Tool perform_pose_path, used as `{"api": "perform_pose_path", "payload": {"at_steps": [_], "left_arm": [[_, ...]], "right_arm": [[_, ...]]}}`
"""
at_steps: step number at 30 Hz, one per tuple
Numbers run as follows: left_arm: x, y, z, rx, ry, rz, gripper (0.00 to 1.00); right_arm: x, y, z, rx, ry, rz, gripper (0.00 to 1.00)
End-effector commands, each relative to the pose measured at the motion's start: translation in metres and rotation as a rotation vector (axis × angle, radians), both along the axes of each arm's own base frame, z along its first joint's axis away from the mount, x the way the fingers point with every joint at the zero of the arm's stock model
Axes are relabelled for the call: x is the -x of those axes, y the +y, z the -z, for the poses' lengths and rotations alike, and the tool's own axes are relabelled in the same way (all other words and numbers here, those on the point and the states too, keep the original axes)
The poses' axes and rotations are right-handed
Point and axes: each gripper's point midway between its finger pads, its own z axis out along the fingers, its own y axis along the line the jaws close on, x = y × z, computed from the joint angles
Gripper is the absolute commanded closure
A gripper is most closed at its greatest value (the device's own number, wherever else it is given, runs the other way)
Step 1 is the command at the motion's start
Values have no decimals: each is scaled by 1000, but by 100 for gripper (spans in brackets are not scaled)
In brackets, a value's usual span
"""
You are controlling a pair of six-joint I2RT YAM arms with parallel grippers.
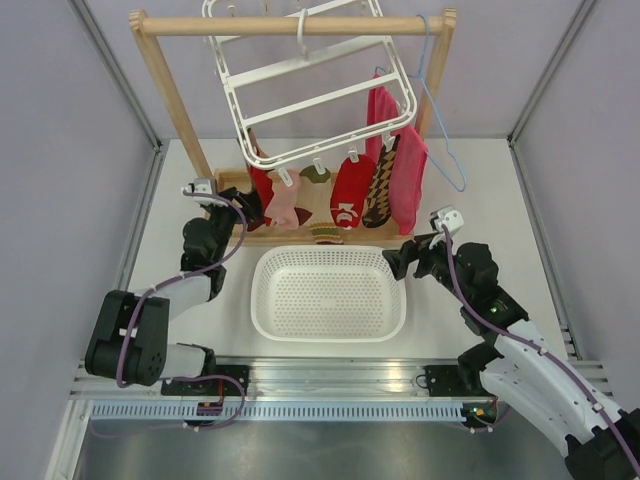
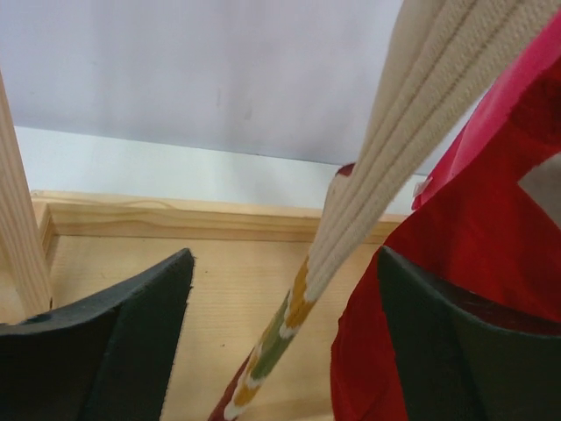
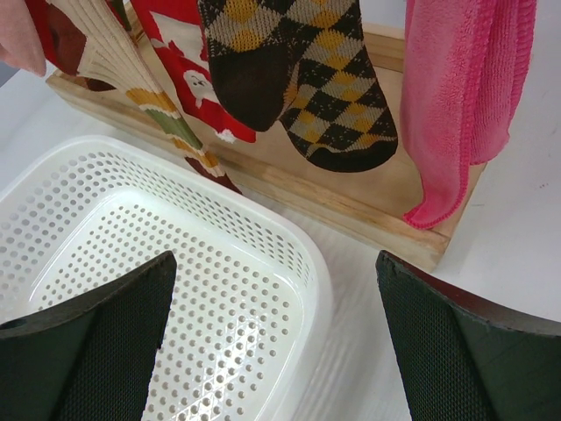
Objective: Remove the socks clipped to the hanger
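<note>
The white hanger point(image 1: 300, 70) hangs from the wooden rack's top bar, with several socks clipped along its lower edge: a dark red one point(image 1: 262, 185), pale pink point(image 1: 285, 205), cream with an olive toe point(image 1: 318, 190), red with white marks point(image 1: 350, 195) and brown diamond-patterned point(image 1: 380, 190). My left gripper point(image 1: 250, 212) is at the row's left end. It is open point(image 2: 285, 263), with a cream ribbed sock point(image 2: 386, 158) hanging between its fingers and a red sock point(image 2: 456, 246) against the right finger. My right gripper point(image 1: 395, 262) is open point(image 3: 276, 263) and empty over the basket's corner, below the diamond socks point(image 3: 298, 70).
A white perforated basket point(image 1: 265, 300) sits in front of the rack, between the arms. The wooden rack point(image 1: 170, 90) has a flat base point(image 3: 351, 210) under the socks. A large pink cloth point(image 1: 408, 175) and a light-blue wire hanger point(image 1: 445, 150) hang at the right end.
</note>
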Motion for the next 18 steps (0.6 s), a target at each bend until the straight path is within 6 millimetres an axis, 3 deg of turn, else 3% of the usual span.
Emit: {"api": "perform_pose_path", "payload": {"at_steps": [1,5,9,12,18], "left_arm": [[-12,-4,-31,-5,-109,17,19],[-16,-11,-31,-6,-102,55,48],[-13,-19,-27,-7,-78,99,86],[-6,-19,-31,9,-82,107,92],[18,-16,-49,24,-86,81,95]], "right_arm": [[0,4,-11,-28,-39,-15,2],[-1,3,-10,-23,-35,-8,2],[-2,4,-9,-18,-33,-10,2],[-2,5,-8,-14,-30,-10,2],[-6,2,-6,-1,-27,18,2]]}}
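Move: The beige striped sock hangs right between the left hand's open fingers, its middle about 1 cm ahead, 1 cm to the right and 2 cm above. The red sock is its close neighbour, some 4 cm to the hand's right and 1 cm ahead; the pink sock hangs about 7 cm right and 1 cm ahead. From the waiting right hand the striped sock lies roughly 12 cm ahead, 31 cm left and a little higher. The left fingers close fully on the beige striped sock and pinch it between their tips while the hand eases about 1.5 cm farther forward and then to the right, turning slightly clockwise. With the sock pinched, the hand then draws back nearly 2 cm and lifts about 2 cm, starting the pull. ##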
